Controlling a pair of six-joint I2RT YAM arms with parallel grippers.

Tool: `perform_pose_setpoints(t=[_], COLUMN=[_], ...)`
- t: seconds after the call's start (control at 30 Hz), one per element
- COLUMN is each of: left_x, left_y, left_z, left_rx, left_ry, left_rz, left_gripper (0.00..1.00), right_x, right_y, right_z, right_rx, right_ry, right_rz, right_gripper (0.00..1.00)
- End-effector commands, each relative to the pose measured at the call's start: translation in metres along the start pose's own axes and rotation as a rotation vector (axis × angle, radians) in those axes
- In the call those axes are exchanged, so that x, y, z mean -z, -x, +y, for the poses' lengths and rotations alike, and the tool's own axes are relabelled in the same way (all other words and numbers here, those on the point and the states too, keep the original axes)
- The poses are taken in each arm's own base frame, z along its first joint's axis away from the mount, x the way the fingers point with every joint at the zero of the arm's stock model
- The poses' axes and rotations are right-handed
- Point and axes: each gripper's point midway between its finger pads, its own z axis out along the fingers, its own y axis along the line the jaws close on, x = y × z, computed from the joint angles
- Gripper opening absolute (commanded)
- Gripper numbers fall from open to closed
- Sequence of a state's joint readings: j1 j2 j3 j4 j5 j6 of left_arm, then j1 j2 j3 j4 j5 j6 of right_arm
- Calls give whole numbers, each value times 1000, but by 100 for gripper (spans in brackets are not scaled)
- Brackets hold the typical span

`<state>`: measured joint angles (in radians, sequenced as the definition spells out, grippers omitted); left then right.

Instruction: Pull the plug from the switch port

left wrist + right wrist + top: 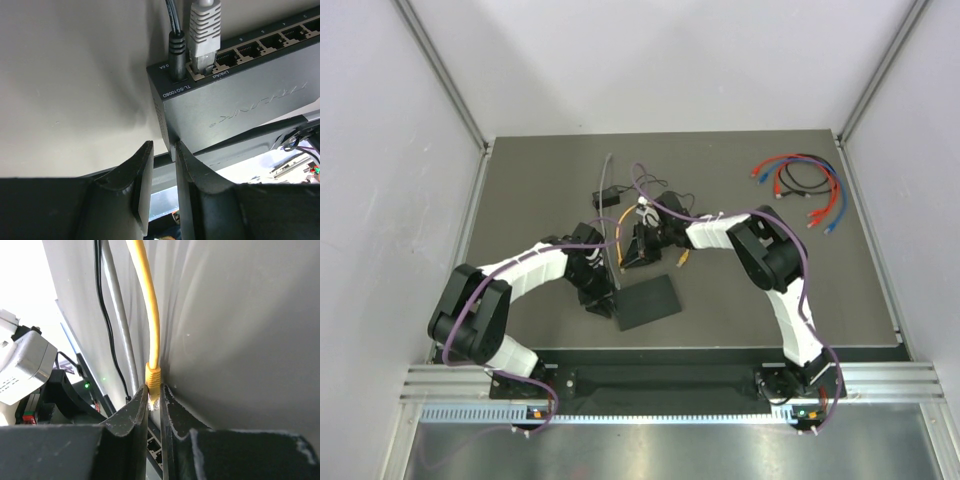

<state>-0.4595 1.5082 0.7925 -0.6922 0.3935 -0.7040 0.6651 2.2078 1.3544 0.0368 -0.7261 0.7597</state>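
The switch is a flat black box near the table's front; its corner fills the left wrist view. A grey plug and a black power plug sit in its end sockets. My left gripper straddles the switch's near corner. Its right finger touches the case and a gap shows beside its left finger. My right gripper is shut on the yellow plug. The plug's clear tip shows between the fingertips, above the row of sockets. Both grippers, left and right, meet at the switch's left end.
A bundle of red, blue and black cables lies at the back right. A black power adapter and loose cable loops lie behind the switch. A yellow cable end lies right of my right gripper. Walls enclose the table.
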Motion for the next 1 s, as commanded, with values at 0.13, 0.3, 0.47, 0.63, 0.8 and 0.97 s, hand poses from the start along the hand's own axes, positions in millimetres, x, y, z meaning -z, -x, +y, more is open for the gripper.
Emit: perform_pose_setpoints(t=[0.13, 0.3, 0.47, 0.63, 0.8, 0.97], left_x=[0, 9, 15, 14, 15, 19], left_y=[6, 11, 16, 20, 21, 19], left_z=[-2, -13, -20, -26, -28, -25], left_rx=[-51, -85, -104, -108, -112, -112], left_ry=[-4, -45, -65, -92, -97, -94], left_rz=[-28, -63, -88, -88, -92, -107], left_gripper=[29, 29, 29, 29, 29, 29], right_x=[36, 61, 90, 117, 119, 113], right_y=[42, 37, 33, 61, 102, 132], right_z=[56, 86, 118, 144, 143, 111], right_rx=[94, 103, 140, 241, 438, 410], right_ry=[79, 118, 214, 395, 366, 210], right_rz=[-121, -126, -149, -208, -203, -188], right_gripper=[0, 0, 0, 0, 0, 0])
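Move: The pulled cable pile, where the yellow cable could go, lies about 24 cm ahead and 50 cm to the right of the right hand, which already grips its freed plug; from the left hand it is roughly 35 cm ahead and 52 cm right. Around the right hand: the switch some 9 cm back and 6 cm right, the power adapter about 20 cm ahead and 6 cm left, the cable's loose plug 3 cm ahead and 15 cm right. Keep the yellow plug pinched in the right gripper and lift it nearly straight up off the table area beyond the switch, about 18 cm, then carry it forward some 9 cm as the rise eases off. Tilt the wrist about 30 degrees on the way, so the fingers come up nearer to level. Let the left gripper, still part open by the switch's left end, ease only slightly forward and up. ##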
